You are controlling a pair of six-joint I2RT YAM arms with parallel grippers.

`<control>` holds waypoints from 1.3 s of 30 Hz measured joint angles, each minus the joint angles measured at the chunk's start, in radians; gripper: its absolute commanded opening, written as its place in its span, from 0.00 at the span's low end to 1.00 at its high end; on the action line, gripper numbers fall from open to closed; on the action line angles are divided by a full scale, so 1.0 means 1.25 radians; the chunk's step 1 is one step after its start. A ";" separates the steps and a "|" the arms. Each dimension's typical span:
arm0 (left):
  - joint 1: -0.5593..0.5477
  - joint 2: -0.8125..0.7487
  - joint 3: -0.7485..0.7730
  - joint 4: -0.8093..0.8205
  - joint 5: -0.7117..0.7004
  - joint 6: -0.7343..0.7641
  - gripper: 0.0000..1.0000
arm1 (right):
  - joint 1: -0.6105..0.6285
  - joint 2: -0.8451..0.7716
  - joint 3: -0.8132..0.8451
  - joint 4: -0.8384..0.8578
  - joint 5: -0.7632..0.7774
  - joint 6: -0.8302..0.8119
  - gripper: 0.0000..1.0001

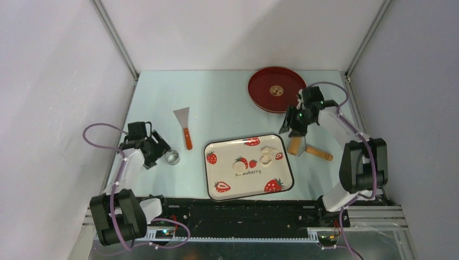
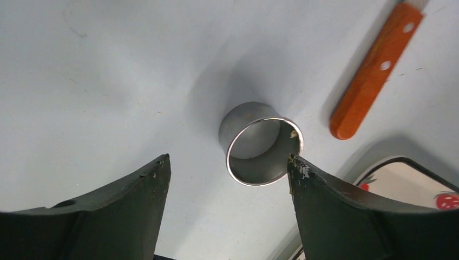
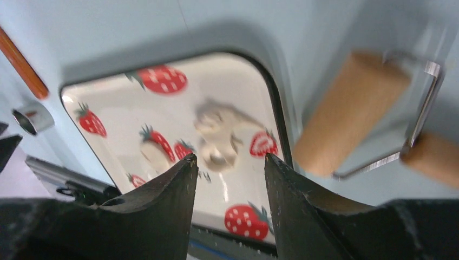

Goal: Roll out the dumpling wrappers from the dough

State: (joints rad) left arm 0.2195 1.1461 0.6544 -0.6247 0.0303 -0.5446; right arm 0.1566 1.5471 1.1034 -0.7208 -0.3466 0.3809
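Note:
The dough (image 1: 267, 155) lies as a small flattened cream sheet with a round hole at the upper right of the strawberry plate (image 1: 216, 187). One round dumpling wrapper (image 1: 239, 166) lies left of it on the plate. From the right wrist, the dough (image 3: 216, 122) and the wrapper (image 3: 154, 154) show beyond the fingertips. My right gripper (image 1: 290, 125) (image 3: 230, 156) hangs open and empty above the plate's right corner, next to the wooden roller (image 1: 296, 145). My left gripper (image 1: 160, 152) (image 2: 228, 158) is open, and the steel ring cutter (image 2: 262, 143) stands free on the table just beyond its fingertips.
A scraper (image 1: 184, 127) with an orange handle (image 2: 373, 76) lies left of the plate. The red tray (image 1: 258, 95) sits at the back right. The roller (image 3: 346, 130) rests on the table right of the plate. The ring cutter (image 1: 172, 157) is left of the plate.

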 measured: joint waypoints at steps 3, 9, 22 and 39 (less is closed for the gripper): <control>0.001 -0.042 0.024 -0.012 -0.012 0.008 0.84 | 0.010 0.087 0.128 0.000 0.021 -0.014 0.53; -0.003 -0.129 0.079 -0.010 0.001 0.031 0.85 | 0.045 0.281 0.367 -0.024 0.083 -0.039 0.53; -0.186 -0.031 0.122 0.063 0.020 0.054 0.82 | 0.067 0.739 0.981 -0.135 0.145 -0.074 0.25; -0.273 0.209 0.205 0.096 0.002 0.054 0.86 | 0.049 0.771 0.919 -0.156 0.121 -0.063 0.09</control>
State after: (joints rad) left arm -0.1223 1.4078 0.9112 -0.5049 0.0326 -0.4770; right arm 0.2180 2.5107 2.2520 -0.9154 -0.1955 0.3027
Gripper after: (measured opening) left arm 0.854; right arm 0.088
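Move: The red plate's middle lies about 36 cm ahead of the right hand, 3 cm left and 8 below. The tray's middle is 12 cm back and 16 left of that hand, the rolling pin's 3 back and 8 right. From the left hand, the scraper handle is some 10 cm ahead, 9 right and 4 below; the round cutter stands level with that hand, 4 cm right. The right hand sweeps forward about 25 cm, then sinks some 7 cm onto the red plate's near rim as its half-open fingers close almost shut and pinch it, easing back 2–3 cm at the end. The open left hand rises off the cutter, arcs forward and right some 9 cm each way, turning about 20 degrees clockwise, and comes down towards the scraper handle, staying above it. ##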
